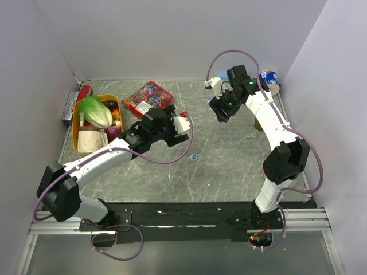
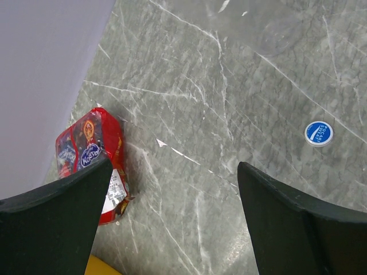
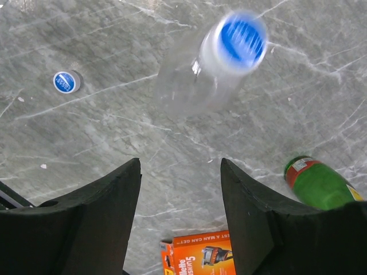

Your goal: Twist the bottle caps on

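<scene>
A small clear bottle (image 3: pixel 192 77) with a blue cap (image 3: pixel 242 35) on its neck shows blurred from above in the right wrist view. It is beyond the tips of my right gripper (image 3: pixel 180 160), apart from them. That gripper (image 1: pixel 219 112) is open with only bare table between its fingers. A second, loose blue cap (image 3: pixel 67 82) lies flat on the table (image 1: pixel 194 156), also in the left wrist view (image 2: pixel 318 133). My left gripper (image 2: pixel 175 162) hangs wide open and empty over the table (image 1: pixel 184 122), left of that cap.
A red snack packet (image 2: pixel 92 149) lies beside the left finger (image 1: pixel 150 96). A yellow basket (image 1: pixel 75 134) of food stands at the far left. A green bottle (image 3: pixel 318 183) and an orange razor box (image 3: pixel 203 252) lie under the right arm. A blue-and-white tin (image 1: pixel 268 77) sits back right.
</scene>
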Controlling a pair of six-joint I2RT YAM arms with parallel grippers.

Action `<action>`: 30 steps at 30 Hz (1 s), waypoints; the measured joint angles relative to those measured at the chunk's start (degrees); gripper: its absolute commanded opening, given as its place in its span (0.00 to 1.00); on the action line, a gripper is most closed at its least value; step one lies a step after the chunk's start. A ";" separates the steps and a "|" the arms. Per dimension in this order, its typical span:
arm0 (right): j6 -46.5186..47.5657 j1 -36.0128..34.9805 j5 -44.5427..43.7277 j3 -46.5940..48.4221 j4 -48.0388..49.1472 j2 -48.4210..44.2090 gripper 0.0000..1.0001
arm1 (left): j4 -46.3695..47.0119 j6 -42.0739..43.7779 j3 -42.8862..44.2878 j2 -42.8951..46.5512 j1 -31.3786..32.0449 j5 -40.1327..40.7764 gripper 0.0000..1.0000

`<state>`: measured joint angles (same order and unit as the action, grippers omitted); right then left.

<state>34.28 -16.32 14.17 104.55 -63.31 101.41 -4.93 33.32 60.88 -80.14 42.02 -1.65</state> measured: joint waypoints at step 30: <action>-17.42 -5.05 1.38 22.86 13.33 25.75 0.98 | -7.04 -22.51 18.91 0.57 -10.73 2.43 0.96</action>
<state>16.86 -21.37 15.55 127.42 -49.98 127.15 -11.97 10.81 79.79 -79.57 31.29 0.78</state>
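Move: The capped clear bottle, already out of the right fingers and leaning over, has its middle roughly 7 cm ahead of the right hand, 3 cm left and 12 cm below. The loose blue-white cap lies on the table about 10 cm back and 10 cm left of that hand. The green bottle lies some 12 cm ahead and 22 cm to its right. From the left hand the clear bottle is about 16 cm ahead, 13 cm right and 12 cm lower. Heading after the tipping bottle, the empty right hand swings forward and left, about 12 cm and 10 cm, then dips some 4 cm, its fingers opening from part-way to nearly full; it comes over the bottle without visible contact. Meanwhile the empty, open left hand backs off upward by roughly 13 cm, first forward, then left, rolling its left side down and turning counter-clockwise. ##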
